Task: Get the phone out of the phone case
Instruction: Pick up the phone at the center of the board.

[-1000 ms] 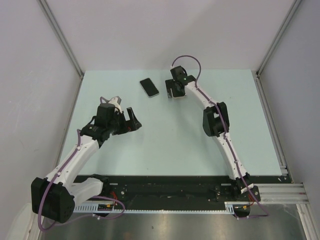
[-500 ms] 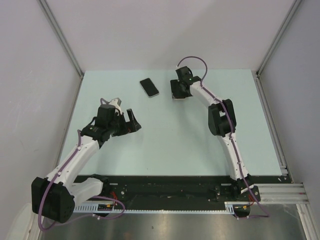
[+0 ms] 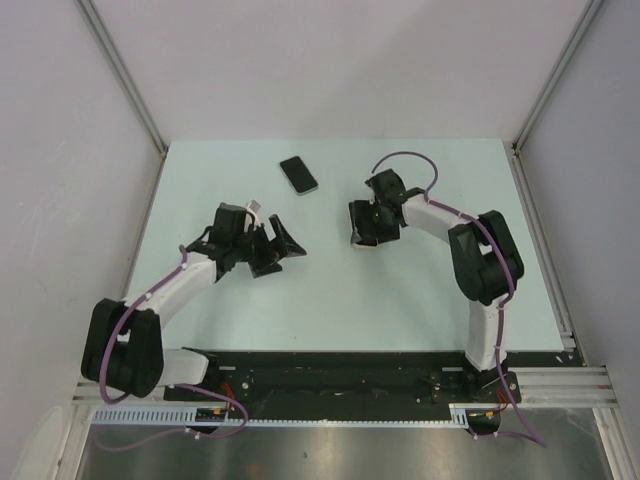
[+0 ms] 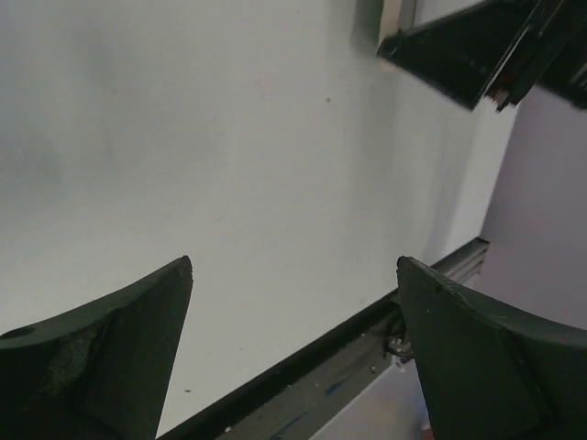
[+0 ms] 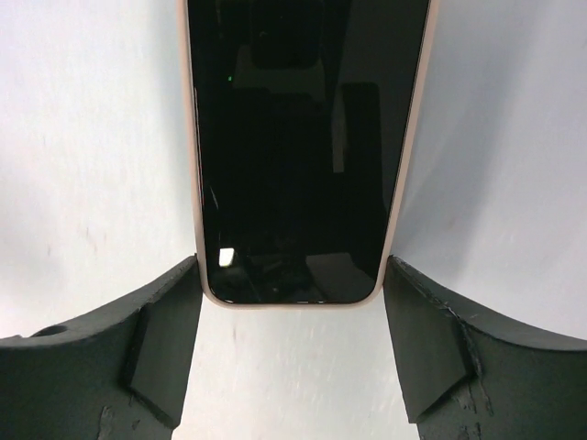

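Note:
A phone with a black screen in a pale pink case (image 5: 303, 137) is held in my right gripper. My right gripper (image 5: 292, 266) is shut on its near end, a finger pressed on each side of the case. In the top view the right gripper (image 3: 364, 232) covers it; only a pale edge (image 3: 362, 243) shows. My left gripper (image 3: 283, 255) is open and empty, left of the right gripper and pointing toward it. In the left wrist view its fingers (image 4: 293, 266) stand wide apart over bare table, with the right gripper (image 4: 477, 55) at the upper right.
A second dark phone (image 3: 298, 175) lies flat at the far middle of the pale green table (image 3: 330, 300). Grey walls close in the left, far and right sides. A black rail (image 3: 330, 375) runs along the near edge.
The right gripper has moved nearer and a little right from the far side, keeping the cased phone between its fingers. The left arm has swung right toward the table's centre.

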Controlling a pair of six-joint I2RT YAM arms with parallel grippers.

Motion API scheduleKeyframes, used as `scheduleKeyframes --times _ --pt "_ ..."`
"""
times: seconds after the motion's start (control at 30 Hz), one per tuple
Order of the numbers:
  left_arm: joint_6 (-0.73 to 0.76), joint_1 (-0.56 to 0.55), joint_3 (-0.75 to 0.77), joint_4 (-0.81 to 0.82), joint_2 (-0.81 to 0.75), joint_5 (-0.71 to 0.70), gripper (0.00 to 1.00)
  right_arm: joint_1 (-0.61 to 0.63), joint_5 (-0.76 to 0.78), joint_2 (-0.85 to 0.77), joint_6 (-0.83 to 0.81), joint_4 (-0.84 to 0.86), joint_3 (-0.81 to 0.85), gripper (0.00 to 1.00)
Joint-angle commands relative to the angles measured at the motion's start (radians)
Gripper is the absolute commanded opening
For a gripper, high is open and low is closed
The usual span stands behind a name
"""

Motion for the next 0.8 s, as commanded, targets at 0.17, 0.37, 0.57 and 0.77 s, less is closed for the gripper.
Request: scheduleKeyframes --times 0.17,0.37,0.57,0.77 --pt "-0.295 -0.068 0.049 0.331 0.232 0.228 0.98 0.063 -0.175 -0.272 0.144 0.120 -0.316 0.46" --pt "-0.332 -0.136 0.118 0.414 0.413 0.237 0.99 0.109 -0.218 -0.347 0.166 0.140 -0.385 0.45" --pt "-0.342 -0.162 0.173 0.446 0.523 0.231 0.99 0.166 -0.229 -0.387 0.189 0.152 -0.437 0.45" --pt "-0.333 -0.177 0.189 0.459 0.568 0.203 0.98 0.209 -0.252 -0.402 0.236 0.212 -0.483 0.43"
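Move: The phone is still pinched by its long sides near its near end in the right gripper, its middle about 5 cm ahead and 2 cm left of that hand, at the same height. From the open left gripper, the phone lies some 17 cm ahead, 20 cm right and 8 cm below. The left gripper stands about 12 cm back, 22 cm left and 8 cm above the right hand. The second phone lies some 23 cm ahead and 22 cm left of the right hand, 1 cm below it. The phone, still pinched in the right gripper, is drawn back about 15 cm and some 4 cm left, rising slightly as its left edge is rolled up. The left hand comes to meet it, going about 11 cm right and 6 cm down while its fingers swing to point more to the right; its jaws stay wide open, taking the phone's left edge between them, one finger over the screen. ##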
